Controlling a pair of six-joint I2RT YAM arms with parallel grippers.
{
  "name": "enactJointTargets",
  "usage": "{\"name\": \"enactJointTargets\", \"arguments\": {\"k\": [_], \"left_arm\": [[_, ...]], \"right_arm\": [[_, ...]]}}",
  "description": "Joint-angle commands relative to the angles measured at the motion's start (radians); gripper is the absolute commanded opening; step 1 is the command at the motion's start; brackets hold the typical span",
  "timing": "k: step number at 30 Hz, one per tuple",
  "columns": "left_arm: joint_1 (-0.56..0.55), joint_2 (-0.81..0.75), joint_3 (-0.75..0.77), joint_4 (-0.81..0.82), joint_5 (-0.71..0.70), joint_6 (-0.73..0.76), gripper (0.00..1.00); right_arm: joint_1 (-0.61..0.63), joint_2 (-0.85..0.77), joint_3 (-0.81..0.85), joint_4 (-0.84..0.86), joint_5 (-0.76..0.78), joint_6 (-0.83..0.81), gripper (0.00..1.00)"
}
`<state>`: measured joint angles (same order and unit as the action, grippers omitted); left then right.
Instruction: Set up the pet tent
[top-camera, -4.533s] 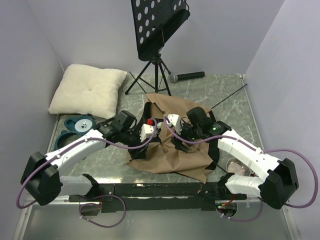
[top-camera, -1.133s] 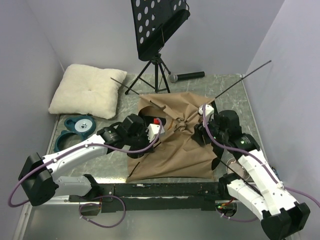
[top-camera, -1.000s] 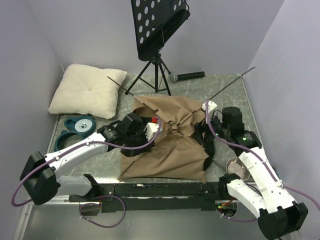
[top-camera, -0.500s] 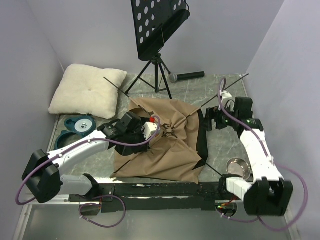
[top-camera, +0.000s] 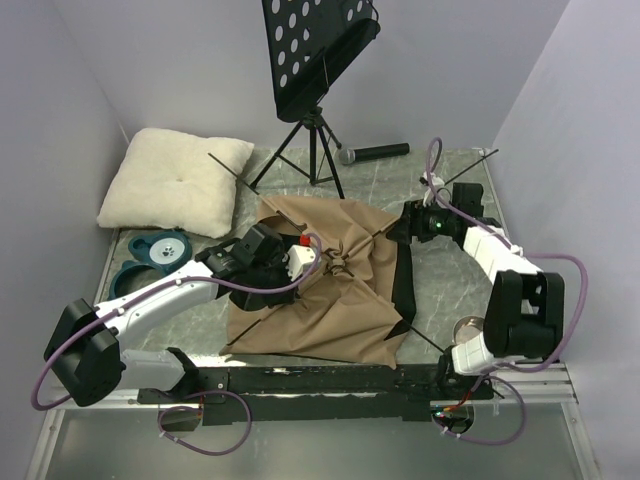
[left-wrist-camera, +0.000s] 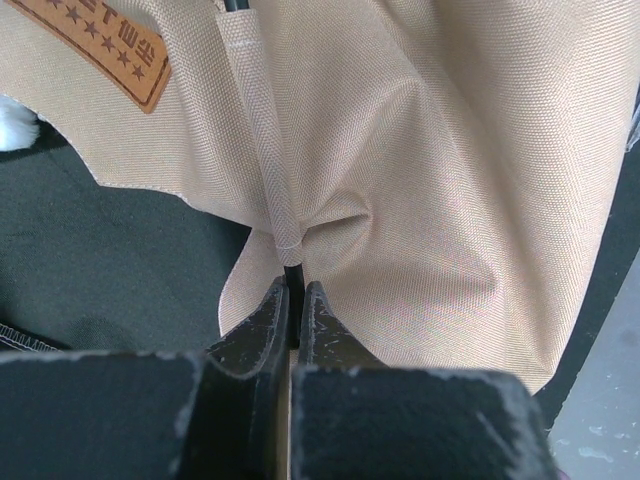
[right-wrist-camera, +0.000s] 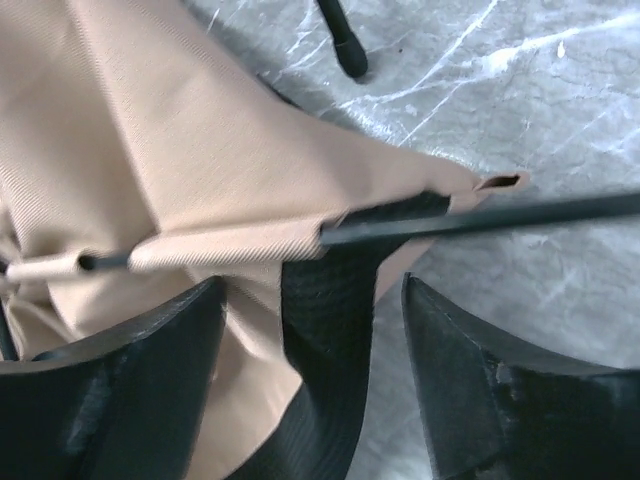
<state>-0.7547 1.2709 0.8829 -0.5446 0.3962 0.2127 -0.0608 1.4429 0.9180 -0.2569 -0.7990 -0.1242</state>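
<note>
The pet tent (top-camera: 330, 300) lies spread as tan fabric in the middle of the table, its thin black poles (top-camera: 455, 178) crossing and sticking out past the corners. My left gripper (top-camera: 268, 290) is at the tent's left side. In the left wrist view that gripper (left-wrist-camera: 293, 300) is shut on a thin black pole where it leaves a fabric sleeve (left-wrist-camera: 262, 120), below the brown label patch (left-wrist-camera: 105, 45). My right gripper (top-camera: 400, 227) is at the tent's far right corner. It stands open (right-wrist-camera: 315, 300) around a black strap (right-wrist-camera: 325, 340), just below a pole (right-wrist-camera: 480, 215).
A cream pillow (top-camera: 175, 180) lies at the back left, blue bowls (top-camera: 150, 262) in front of it. A music stand (top-camera: 310, 60) on a tripod and a microphone (top-camera: 375, 152) are at the back. A metal bowl (top-camera: 470, 330) sits near the right arm's base.
The right arm has let go and swung out to the far right corner of the tent. The tent has spread flatter, its poles now crossing. The left gripper has closed.
</note>
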Motion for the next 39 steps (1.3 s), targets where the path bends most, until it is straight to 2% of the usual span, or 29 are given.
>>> {"name": "enactJointTargets", "arguments": {"k": [1,2,3,4,6,7,11,19,26,32,35,37,39], "left_arm": [[-0.002,-0.037,0.030,0.000,0.030,0.050,0.01],[-0.002,-0.042,0.027,-0.002,0.032,0.048,0.01],[-0.002,-0.048,0.021,0.000,0.032,0.048,0.01],[-0.002,-0.053,0.016,-0.002,0.030,0.048,0.01],[-0.002,-0.059,0.010,-0.009,0.015,0.047,0.01],[-0.002,-0.062,0.005,-0.015,0.006,0.047,0.01],[0.008,-0.105,-0.027,-0.031,-0.023,0.053,0.01],[0.008,-0.140,-0.023,-0.012,-0.022,0.042,0.01],[0.008,-0.091,0.122,0.093,0.069,0.013,0.01],[0.009,-0.033,0.171,0.227,0.108,-0.047,0.01],[0.005,-0.016,0.180,0.328,0.144,-0.110,0.22],[0.003,0.001,0.194,0.382,0.133,-0.151,0.45],[0.005,0.022,0.229,0.381,0.124,-0.165,0.59]], "right_arm": [[0.004,0.063,0.056,0.117,-0.038,0.037,0.69],[0.004,0.074,0.055,0.129,-0.051,0.046,0.64],[0.004,0.079,0.055,0.139,-0.071,0.058,0.53],[0.004,0.080,0.058,0.151,-0.091,0.075,0.35],[-0.002,0.065,0.073,0.142,-0.117,0.090,0.07],[-0.017,0.050,0.088,0.127,-0.124,0.095,0.00],[-0.108,-0.048,0.172,0.062,-0.160,0.123,0.00],[-0.263,-0.239,0.409,0.045,-0.249,0.374,0.00],[-0.264,-0.351,0.533,0.172,-0.260,0.618,0.00],[-0.264,-0.378,0.676,0.122,-0.238,0.612,0.00],[-0.266,-0.383,0.711,0.123,-0.240,0.635,0.00],[-0.266,-0.389,0.728,0.133,-0.238,0.644,0.00],[-0.264,-0.392,0.743,0.133,-0.239,0.638,0.00]]}}
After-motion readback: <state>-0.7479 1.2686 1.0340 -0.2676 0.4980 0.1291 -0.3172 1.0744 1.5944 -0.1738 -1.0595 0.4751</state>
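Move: The right hand's target, the black trim at the tent's far right corner, lies between its open fingers, about 2 cm ahead, 1 cm left and 2 cm below; the tent's knotted hub is roughly 8 cm back and 15 cm left. The music stand's near foot is some 10 cm ahead and 15 cm left, the microphone about 20 cm ahead and 6 cm left. The left hand already pinches a tent pole at its fingertips; the hub is 7 cm ahead and 11 cm right. Easing about 1 cm forward and down, the right hand shuts its fingers on the black trim beside the pole, then sweeps it up fast some 40 cm and back about 8 cm, fingers tipping upward. The left hand first keeps its pinch, then rises about 11 cm, drifting right and forward with a roll of its wrist, and at last opens and lets go of its pole. ##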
